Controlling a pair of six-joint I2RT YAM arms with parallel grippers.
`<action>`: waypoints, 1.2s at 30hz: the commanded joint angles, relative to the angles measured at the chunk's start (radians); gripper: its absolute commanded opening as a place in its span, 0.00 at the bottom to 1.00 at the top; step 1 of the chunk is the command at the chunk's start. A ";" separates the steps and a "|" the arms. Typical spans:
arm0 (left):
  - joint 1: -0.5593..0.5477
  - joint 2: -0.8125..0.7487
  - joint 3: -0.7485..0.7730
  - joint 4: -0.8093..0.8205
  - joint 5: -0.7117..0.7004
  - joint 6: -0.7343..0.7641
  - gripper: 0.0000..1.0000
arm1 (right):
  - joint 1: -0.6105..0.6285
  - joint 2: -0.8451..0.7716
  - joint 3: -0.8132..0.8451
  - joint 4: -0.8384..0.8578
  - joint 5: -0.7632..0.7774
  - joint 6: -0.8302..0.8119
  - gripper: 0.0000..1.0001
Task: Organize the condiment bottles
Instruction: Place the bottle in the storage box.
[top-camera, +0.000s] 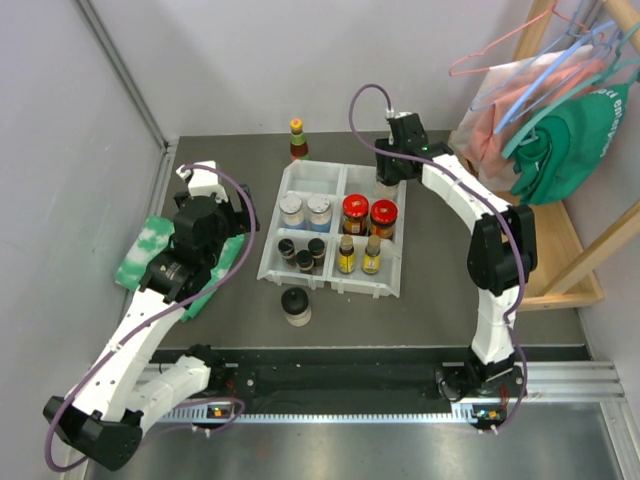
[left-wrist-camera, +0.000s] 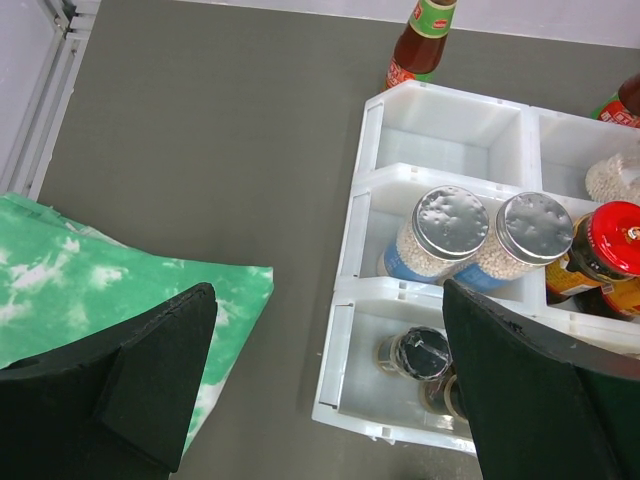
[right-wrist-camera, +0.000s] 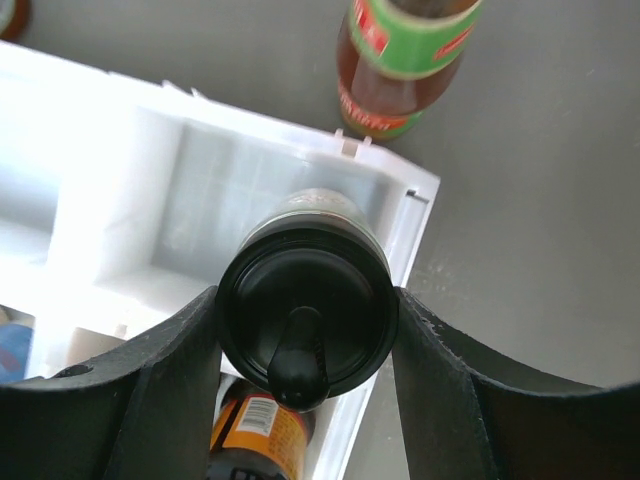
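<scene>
My right gripper (right-wrist-camera: 306, 300) is shut on a black-capped jar (right-wrist-camera: 300, 265), holding it upright in the far right compartment of the white tray (top-camera: 331, 285). The tray holds two pale-lidded jars (top-camera: 305, 209), two red-lidded jars (top-camera: 369, 215), two yellow-capped sauce bottles (top-camera: 359, 254) and tiny dark spice jars (top-camera: 303, 252). Another black-capped jar (top-camera: 296, 305) stands on the table in front of the tray. A sauce bottle (top-camera: 298, 138) stands behind it, and a second one (right-wrist-camera: 405, 60) by the far right corner. My left gripper (left-wrist-camera: 325, 300) hangs open and empty left of the tray.
A green-white cloth (top-camera: 150, 250) lies at the table's left edge under the left arm. A wooden rack with hangers and clothes (top-camera: 560, 130) stands at the right. The tray's far left compartment (left-wrist-camera: 450, 135) holds nothing.
</scene>
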 joint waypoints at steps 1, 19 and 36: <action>0.001 0.008 -0.003 0.048 0.009 0.015 0.99 | 0.015 0.015 0.085 0.033 -0.019 -0.016 0.00; 0.001 0.074 0.026 0.007 0.135 0.033 0.99 | 0.031 0.107 0.115 -0.039 0.089 -0.015 0.53; 0.001 0.085 0.113 -0.264 0.377 0.035 0.99 | 0.032 -0.084 0.107 -0.125 0.134 0.031 0.99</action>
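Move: The right hand holds the black-lidded bottle over the storage box's far-right compartment, whose middle lies about 4 cm to its left, level forward and some 8 cm below. A red-lidded jar sits 7 cm back and 1 cm left, 5 cm lower; a sauce bottle stands about 7 cm ahead and 1 cm right, 3 cm lower. From the left hand that compartment is roughly 17 cm ahead, 32 cm right and 22 cm below. Right hand lowers the bottle about 4 cm into the compartment, opens, rises 3 cm; left shifts right and down. ##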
